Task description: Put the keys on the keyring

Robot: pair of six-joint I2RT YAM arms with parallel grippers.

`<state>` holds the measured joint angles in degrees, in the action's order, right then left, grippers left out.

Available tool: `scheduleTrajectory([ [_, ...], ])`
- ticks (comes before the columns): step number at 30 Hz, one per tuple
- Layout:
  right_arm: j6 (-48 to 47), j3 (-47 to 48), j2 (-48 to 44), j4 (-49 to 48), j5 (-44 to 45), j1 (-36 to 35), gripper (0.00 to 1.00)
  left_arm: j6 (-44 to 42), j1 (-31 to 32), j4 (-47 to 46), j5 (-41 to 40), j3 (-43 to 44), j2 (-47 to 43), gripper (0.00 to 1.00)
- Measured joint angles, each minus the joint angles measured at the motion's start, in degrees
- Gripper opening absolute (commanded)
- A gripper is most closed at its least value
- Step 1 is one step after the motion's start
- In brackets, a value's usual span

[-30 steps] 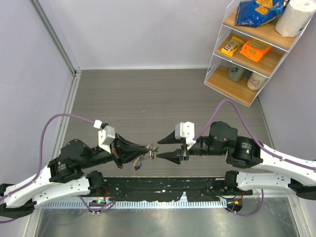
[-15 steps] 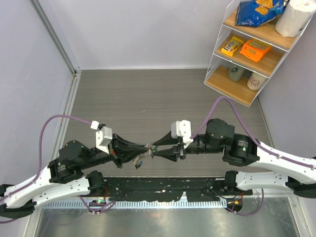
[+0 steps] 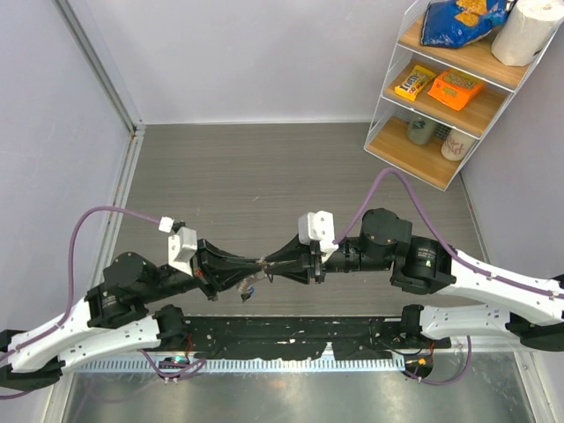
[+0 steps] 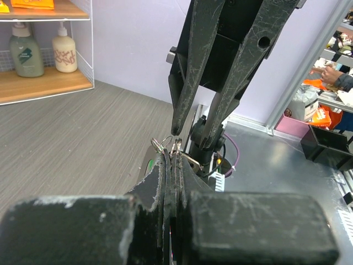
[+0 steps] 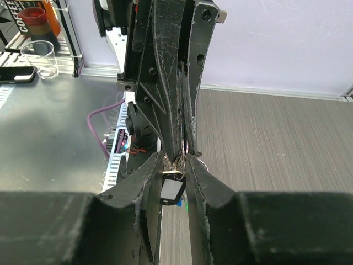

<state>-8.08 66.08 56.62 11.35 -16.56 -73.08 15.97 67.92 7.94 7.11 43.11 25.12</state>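
The keyring [image 4: 164, 144] is a thin silvery loop pinched at the tips of my left gripper [image 4: 174, 150], which is shut on it above the table near its front edge. Keys [image 3: 248, 287] hang below it; a black-rimmed key head [image 5: 172, 191] dangles between my right fingers. My right gripper [image 5: 175, 158] faces the left gripper [image 3: 263, 263] tip to tip. Its jaws stand narrowly open on either side of the keyring [image 5: 179, 161] and the left fingertips. Whether the right pads touch the loop is unclear.
A wire-frame shelf [image 3: 445, 97] with snack packs, bottles and a paper roll stands at the back right. A black rail [image 3: 291, 339] and a metal tray [image 3: 291, 397] run along the near edge below both arms. Grey walls close the left and back.
My right arm has moved left until its fingertips meet the left gripper's tips, and its jaws have narrowed around the keyring. The left gripper has stayed shut and hardly moved.
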Motion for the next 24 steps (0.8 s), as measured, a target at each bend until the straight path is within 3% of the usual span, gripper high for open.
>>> scheduleTrajectory([
  [14,0.9,0.0,1.4,-0.7,-0.5,0.0,0.28,-0.1,0.0,-1.8,0.0,-0.5,-1.4,0.00],
  [18,1.0,0.0,1.6,-0.9,-0.7,0.0,0.19,-0.1,0.0,-1.8,0.0,-0.7,-1.4,0.00],
  [21,1.1,0.1,1.7,-1.0,-0.6,0.0,0.05,-0.1,0.0,-1.8,0.4,-0.7,-1.4,0.00],
  [24,1.2,0.4,1.9,-1.0,-0.7,0.0,0.05,-0.2,0.1,-1.9,0.4,-0.8,-1.8,0.00],
])
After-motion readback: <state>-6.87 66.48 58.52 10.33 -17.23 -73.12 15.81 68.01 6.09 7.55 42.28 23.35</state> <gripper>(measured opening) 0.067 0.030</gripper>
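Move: Just left of the right fingertips, about 1 cm to their left and 1 cm lower, is the wire of the keyring, sticking up from the left hand's closed grip, 1 cm to that hand's right and 1 cm above it. From the right hand, the black fob hangs about 3 cm below, 1 cm left and 1 cm back. The blue-headed key dangles some 4 cm left, 2 cm back and 6 cm below. Easing about 1 cm to its left and half a centimetre down, the right hand brings its parted fingers over the keyring wire at the left fingertips, then closes them nearly shut and pinches the wire. The left hand keeps its grip on the keyring and rises about 1 cm. ##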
